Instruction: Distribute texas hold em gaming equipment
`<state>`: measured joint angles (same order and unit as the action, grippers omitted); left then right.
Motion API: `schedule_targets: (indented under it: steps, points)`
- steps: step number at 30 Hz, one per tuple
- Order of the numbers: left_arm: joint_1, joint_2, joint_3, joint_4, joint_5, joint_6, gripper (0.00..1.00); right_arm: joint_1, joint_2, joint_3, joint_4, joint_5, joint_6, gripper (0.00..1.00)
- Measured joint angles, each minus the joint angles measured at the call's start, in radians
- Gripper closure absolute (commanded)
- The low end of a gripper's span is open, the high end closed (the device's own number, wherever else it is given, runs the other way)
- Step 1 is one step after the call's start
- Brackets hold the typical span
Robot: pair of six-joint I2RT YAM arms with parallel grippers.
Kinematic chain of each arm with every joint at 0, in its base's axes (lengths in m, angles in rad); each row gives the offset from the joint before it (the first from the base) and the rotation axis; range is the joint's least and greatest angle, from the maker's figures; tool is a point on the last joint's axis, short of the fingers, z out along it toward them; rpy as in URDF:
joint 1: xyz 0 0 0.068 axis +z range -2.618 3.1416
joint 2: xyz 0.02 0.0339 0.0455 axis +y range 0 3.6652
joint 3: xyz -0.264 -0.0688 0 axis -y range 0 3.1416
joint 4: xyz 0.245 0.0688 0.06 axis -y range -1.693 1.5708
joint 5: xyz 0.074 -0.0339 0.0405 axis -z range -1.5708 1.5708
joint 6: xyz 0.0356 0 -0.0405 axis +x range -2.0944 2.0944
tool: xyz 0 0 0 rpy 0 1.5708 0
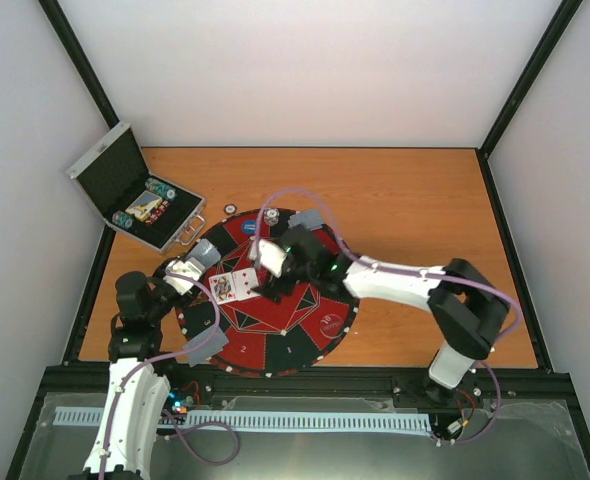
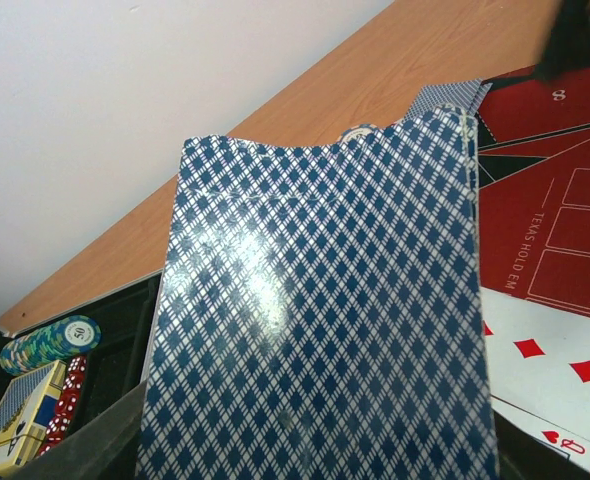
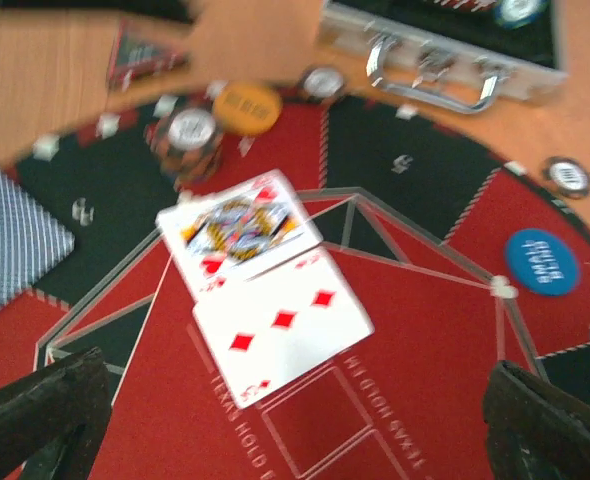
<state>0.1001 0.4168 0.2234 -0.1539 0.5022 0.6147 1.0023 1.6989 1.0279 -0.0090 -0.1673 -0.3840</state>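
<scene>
A deck of blue-diamond-backed playing cards [image 2: 315,320] fills the left wrist view, and my left gripper [image 1: 187,272] is part open around it at the left rim of the round mat [image 1: 315,320]. Two face-up cards lie overlapping on the mat's red centre: a heart court card [image 3: 240,228] and a three of diamonds [image 3: 280,325]. My right gripper [image 3: 295,385] hangs open just above them, its fingers [image 3: 45,410] spread wide with nothing between. An orange chip [image 3: 247,105], a pale chip stack [image 3: 193,130] and a blue button [image 3: 542,262] sit near the mat's rim.
The open silver case [image 1: 135,198] stands at the back left with chips [image 2: 50,342] and a card box [image 2: 20,420] inside. Face-down cards lie on the mat's segments [image 1: 203,346] [image 3: 15,235]. A white chip [image 1: 231,209] rests on the wooden table [image 1: 415,190] behind the mat.
</scene>
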Motion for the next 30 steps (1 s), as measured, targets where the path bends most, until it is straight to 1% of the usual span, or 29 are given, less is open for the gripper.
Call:
schedule_targets:
  steps: [3,5,7,8,9,13,16,20,23,25,29,30]
  points:
    - [0.000,0.000,0.000,0.000,0.001,0.000,0.44,-0.129,-0.046,0.014,0.026,-0.154,0.105,0.00]
    - [0.000,0.000,0.000,0.000,0.003,0.000,0.44,-0.208,-0.045,0.051,0.035,-0.241,0.200,0.00]
    - [0.000,0.000,0.000,-0.001,0.004,0.000,0.44,-0.243,-0.020,0.125,0.004,-0.288,0.275,0.00]
    - [0.000,0.000,0.000,0.000,0.004,0.000,0.44,-0.248,0.008,0.183,-0.013,-0.311,0.312,0.00]
    - [0.000,0.000,0.000,-0.001,0.005,0.000,0.44,-0.249,0.057,0.283,-0.040,-0.349,0.370,0.00]
    - [0.000,0.000,0.000,-0.002,0.008,0.000,0.44,-0.235,0.189,0.489,-0.060,-0.473,0.529,0.00]
    - [0.000,0.000,0.000,-0.002,0.008,0.000,0.44,-0.212,0.267,0.566,-0.101,-0.509,0.592,0.01]
    - [0.000,0.000,0.000,-0.002,0.008,0.000,0.44,-0.166,0.350,0.640,-0.194,-0.520,0.599,0.03]
    - [0.000,0.000,0.000,-0.002,0.011,0.000,0.44,-0.131,0.394,0.692,-0.258,-0.519,0.587,0.08]
    - [0.000,0.000,0.000,-0.002,0.011,0.000,0.44,-0.113,0.412,0.718,-0.290,-0.516,0.578,0.14]
    - [0.001,0.000,0.000,-0.005,0.011,0.001,0.44,-0.107,0.432,0.755,-0.351,-0.491,0.557,0.32]
    - [0.001,0.000,-0.001,-0.008,0.011,0.001,0.44,-0.109,0.433,0.764,-0.363,-0.480,0.555,0.34]
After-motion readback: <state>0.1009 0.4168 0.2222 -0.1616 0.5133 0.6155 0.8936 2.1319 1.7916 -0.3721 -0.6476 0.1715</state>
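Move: The right hand is empty and wide open. The deck, held by the left hand, is about 13 cm to its left, 7 cm farther out and roughly 4 cm higher. Lying about 10 cm below the right hand are the face-up diamond card, some 4 cm to its left and level with it, and the queen, about 9 cm left and level. The blue button is some 14 cm ahead, 3 cm left and 11 cm below. From the left hand, the deck's middle is about 4 cm ahead and 2 cm right. Up and forward first, the right hand swings some 12 cm up and 9 cm out from the dealt cards, then sweeps about 12 cm left while sinking and drawing back to the deck's outer end. The wrist turns some 40 degrees, bringing the fingertips from leaning outward to leaning slightly back, still left and down; the wide-open fingers start closing as they reach the deck. The left hand keeps holding the deck still. ##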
